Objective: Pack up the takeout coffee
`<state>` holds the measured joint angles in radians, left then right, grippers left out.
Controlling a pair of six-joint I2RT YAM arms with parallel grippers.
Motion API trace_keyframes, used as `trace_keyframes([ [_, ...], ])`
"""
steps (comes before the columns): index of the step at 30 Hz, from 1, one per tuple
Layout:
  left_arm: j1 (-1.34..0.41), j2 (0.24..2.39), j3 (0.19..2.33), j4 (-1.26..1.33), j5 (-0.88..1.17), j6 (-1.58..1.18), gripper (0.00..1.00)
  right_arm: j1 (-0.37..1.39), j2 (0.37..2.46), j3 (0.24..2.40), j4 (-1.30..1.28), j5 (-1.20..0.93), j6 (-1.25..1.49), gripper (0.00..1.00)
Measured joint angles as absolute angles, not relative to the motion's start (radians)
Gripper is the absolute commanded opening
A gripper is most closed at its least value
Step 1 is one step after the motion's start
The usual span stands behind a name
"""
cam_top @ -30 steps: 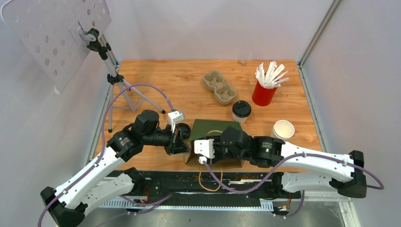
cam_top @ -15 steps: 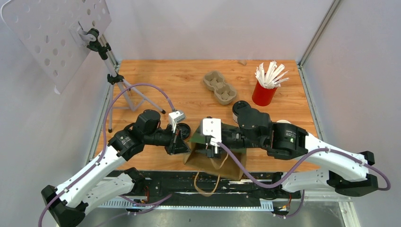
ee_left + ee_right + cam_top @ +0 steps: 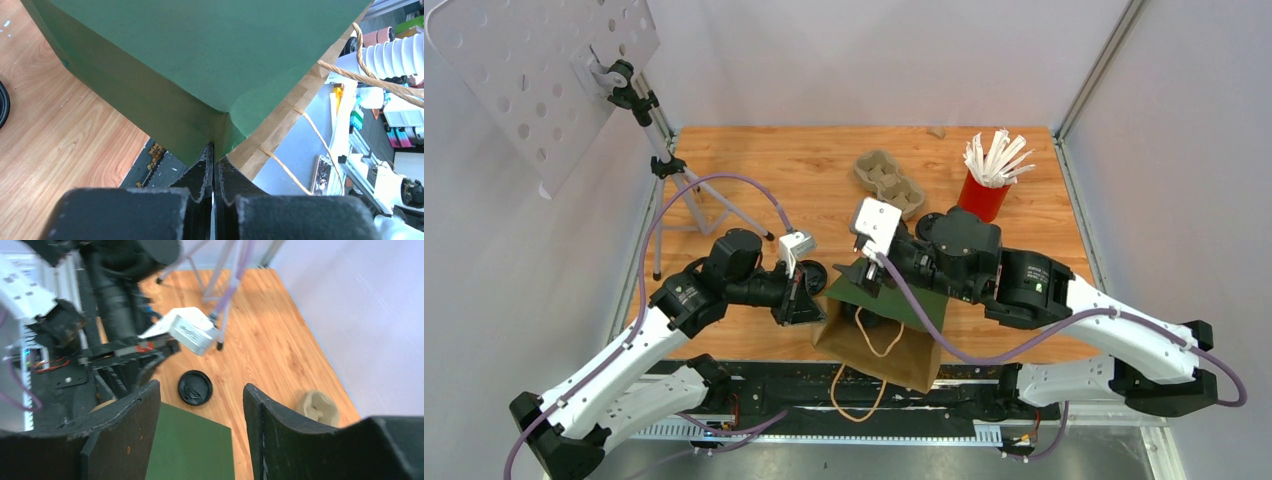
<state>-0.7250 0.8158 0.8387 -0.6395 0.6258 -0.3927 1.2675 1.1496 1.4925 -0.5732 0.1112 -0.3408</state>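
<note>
A paper bag (image 3: pixel 879 345), green outside and brown inside (image 3: pixel 200 50), stands tilted at the table's near edge. My left gripper (image 3: pixel 807 303) is shut on the bag's left corner edge (image 3: pixel 214 147). My right gripper (image 3: pixel 864 273) hovers open over the bag's green top (image 3: pixel 192 445), nothing between its fingers (image 3: pixel 200 387). A loose black lid (image 3: pixel 812 272) lies flat on the wood just left of the bag (image 3: pixel 195 387). A takeout coffee cup is partly hidden behind my right arm in the top view.
A grey pulp cup carrier (image 3: pixel 889 185) lies at the back centre (image 3: pixel 317 407). A red cup of white stirrers (image 3: pixel 984 195) stands back right. A tripod (image 3: pixel 674 190) with a perforated panel (image 3: pixel 534 70) occupies the left side. White walls close in the table.
My right arm rose from the bag's near side and swung back over it, its jaws widening. The bag stood up taller and tilted. The left gripper kept its hold.
</note>
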Motion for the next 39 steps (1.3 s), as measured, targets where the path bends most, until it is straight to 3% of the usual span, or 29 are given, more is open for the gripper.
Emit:
trace_keyframes([
  [6,-0.725,0.816,0.864,-0.665,0.616,-0.406,0.00,1.052,1.183,1.495,-0.615,0.214,-0.210,0.63],
  [16,-0.725,0.832,0.924,-0.739,0.585,-0.406,0.00,0.714,1.388,1.471,-0.788,0.234,-0.090,0.86],
  [24,-0.725,0.833,0.931,-0.770,0.571,-0.406,0.00,0.490,1.534,1.443,-0.891,0.115,-0.059,0.97],
  [30,-0.725,0.840,0.942,-0.778,0.560,-0.405,0.00,0.394,1.612,1.445,-0.946,0.018,-0.053,0.96],
  [39,-0.725,0.850,0.948,-0.788,0.552,-0.406,0.00,0.389,1.668,1.449,-0.970,-0.034,-0.054,0.95],
])
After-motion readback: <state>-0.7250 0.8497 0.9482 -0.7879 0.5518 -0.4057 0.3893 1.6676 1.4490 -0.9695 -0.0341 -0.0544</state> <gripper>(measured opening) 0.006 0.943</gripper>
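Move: The lidded coffee cup stands about 22 cm ahead of the right hand, 19 cm to its right and 33 cm below. From that cup, the red holder is some 10 cm farther out and 11 cm right, the cup carrier 15 cm farther out and 9 cm left, and the paper bag 17 cm nearer and 10 cm left. From the left hand, still pinching the bag, the cup lies about 25 cm ahead, 25 cm right and 15 cm lower. Right hand sinks some 26 cm, swinging forward and right to the lidded cup, fingers turning down and opening wide. ##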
